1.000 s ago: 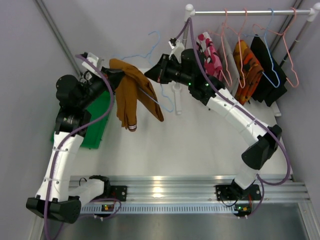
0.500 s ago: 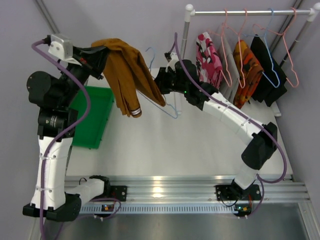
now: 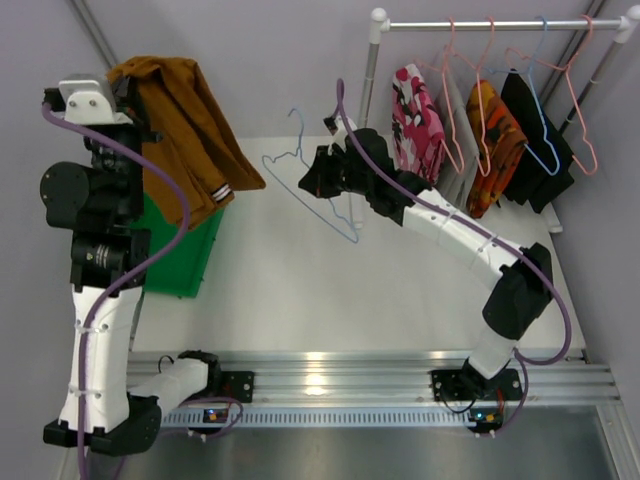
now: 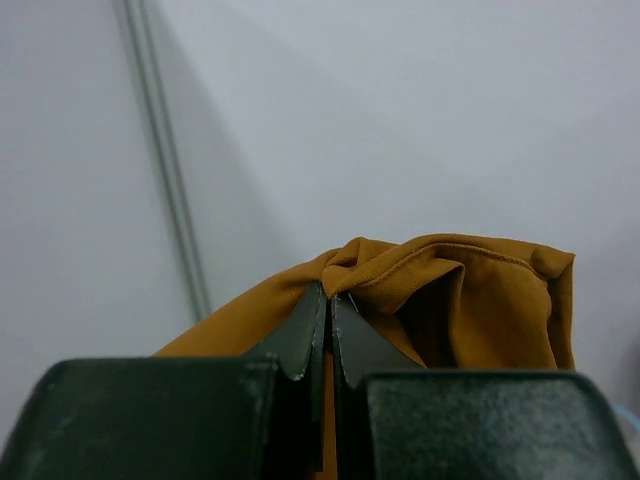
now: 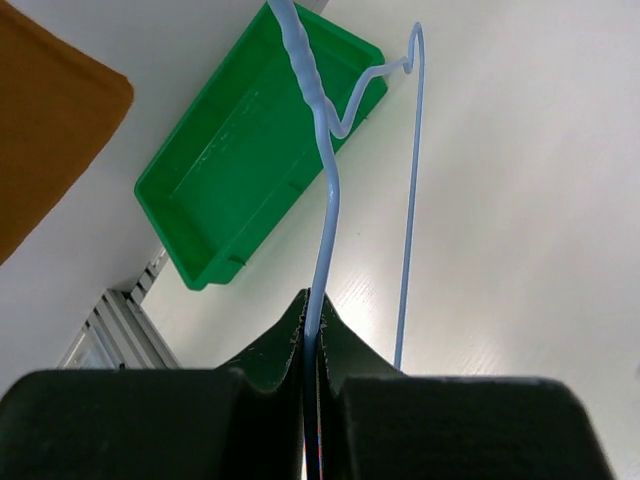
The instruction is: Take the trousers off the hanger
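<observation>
My left gripper (image 3: 128,82) is shut on the mustard-brown trousers (image 3: 185,130), held high at the far left; the cloth hangs down over the green bin. In the left wrist view the jaws (image 4: 329,300) pinch a fold of the brown cloth (image 4: 450,300). My right gripper (image 3: 312,178) is shut on a bare light-blue wire hanger (image 3: 300,165), apart from the trousers; it shows in the right wrist view (image 5: 325,200) between the closed gripper (image 5: 314,318). The pink floral trousers (image 3: 415,115) hang on the rail.
A green bin (image 3: 185,245) sits on the white table at the left, also in the right wrist view (image 5: 250,150). The rail (image 3: 500,24) at the back right holds pink and blue hangers, an orange patterned garment (image 3: 492,140) and a black garment (image 3: 535,135).
My left arm has swung up and left, pulling the brown trousers off the blue hanger and over the bin. My right gripper has kept the hanger, now bare, and moved down a little.
</observation>
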Controlling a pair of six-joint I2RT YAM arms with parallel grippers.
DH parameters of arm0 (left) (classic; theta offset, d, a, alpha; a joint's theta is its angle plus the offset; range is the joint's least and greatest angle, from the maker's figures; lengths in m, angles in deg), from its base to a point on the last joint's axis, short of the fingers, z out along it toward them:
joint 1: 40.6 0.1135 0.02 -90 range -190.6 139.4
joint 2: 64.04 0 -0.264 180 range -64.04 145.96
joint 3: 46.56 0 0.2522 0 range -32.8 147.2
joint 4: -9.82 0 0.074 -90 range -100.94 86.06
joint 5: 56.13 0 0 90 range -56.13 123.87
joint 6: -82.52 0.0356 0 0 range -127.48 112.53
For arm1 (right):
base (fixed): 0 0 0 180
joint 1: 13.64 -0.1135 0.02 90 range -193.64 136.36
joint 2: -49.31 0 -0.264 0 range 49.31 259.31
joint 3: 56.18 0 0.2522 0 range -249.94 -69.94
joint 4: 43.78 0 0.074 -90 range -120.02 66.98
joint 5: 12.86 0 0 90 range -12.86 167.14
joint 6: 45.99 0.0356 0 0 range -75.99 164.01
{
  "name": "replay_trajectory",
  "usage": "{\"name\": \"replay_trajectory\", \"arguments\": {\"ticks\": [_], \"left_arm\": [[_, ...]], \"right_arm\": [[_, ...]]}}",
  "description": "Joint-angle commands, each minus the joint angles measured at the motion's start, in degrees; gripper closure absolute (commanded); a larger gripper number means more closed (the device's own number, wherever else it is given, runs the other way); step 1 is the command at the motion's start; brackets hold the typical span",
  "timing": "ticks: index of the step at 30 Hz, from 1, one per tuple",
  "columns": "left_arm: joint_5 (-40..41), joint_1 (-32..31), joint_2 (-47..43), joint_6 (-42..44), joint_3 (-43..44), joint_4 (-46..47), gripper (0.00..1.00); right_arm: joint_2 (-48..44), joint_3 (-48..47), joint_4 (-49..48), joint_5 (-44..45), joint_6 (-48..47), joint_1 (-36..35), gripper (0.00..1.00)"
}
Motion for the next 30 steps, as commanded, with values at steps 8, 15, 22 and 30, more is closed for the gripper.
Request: {"name": "replay_trajectory", "arguments": {"ticks": [8, 15, 22, 30], "left_arm": [[18.9, 2.6, -16.5, 24.0, -22.5, 23.0, 1.00], [23.1, 8.8, -23.9, 31.4, -37.6, 28.5, 1.00], [23.7, 12.9, -30.1, 29.7, -47.5, 27.0, 1.00], [17.4, 13.1, -26.3, 26.4, -59.1, 29.9, 1.00]], "right_arm": [[-4.2, -0.2, -1.1, -1.7, -3.4, -0.8, 1.00], [-4.6, -0.9, -0.2, -2.1, -3.8, -0.8, 1.00], [-4.0, -1.7, 0.6, -2.2, -4.1, -0.9, 1.00], [-3.3, -1.0, 0.4, -3.3, -3.3, -0.9, 1.00]]}}
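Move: The green box the held trousers are taken to has its middle about 57 cm below the left hand, some 13 cm to its left and 7 cm farther out. The empty blue hanger is about 26 cm to the left hand's right, 7 cm farther out and 34 cm lower. From the right hand, the box lies about 38 cm to the left, roughly level in reach and some 25 cm below. Down and to the left the left hand sweeps quickly, sinking some 23 cm and going about 14 cm left towards the green box. It draws back 8 cm on the way, then eases slightly forward at the end, while turning about 45 degrees counter-clockwise. Its closed fingers keep their pinch on the trousers; the right hand practically stays put, still gripping the empty hanger. ##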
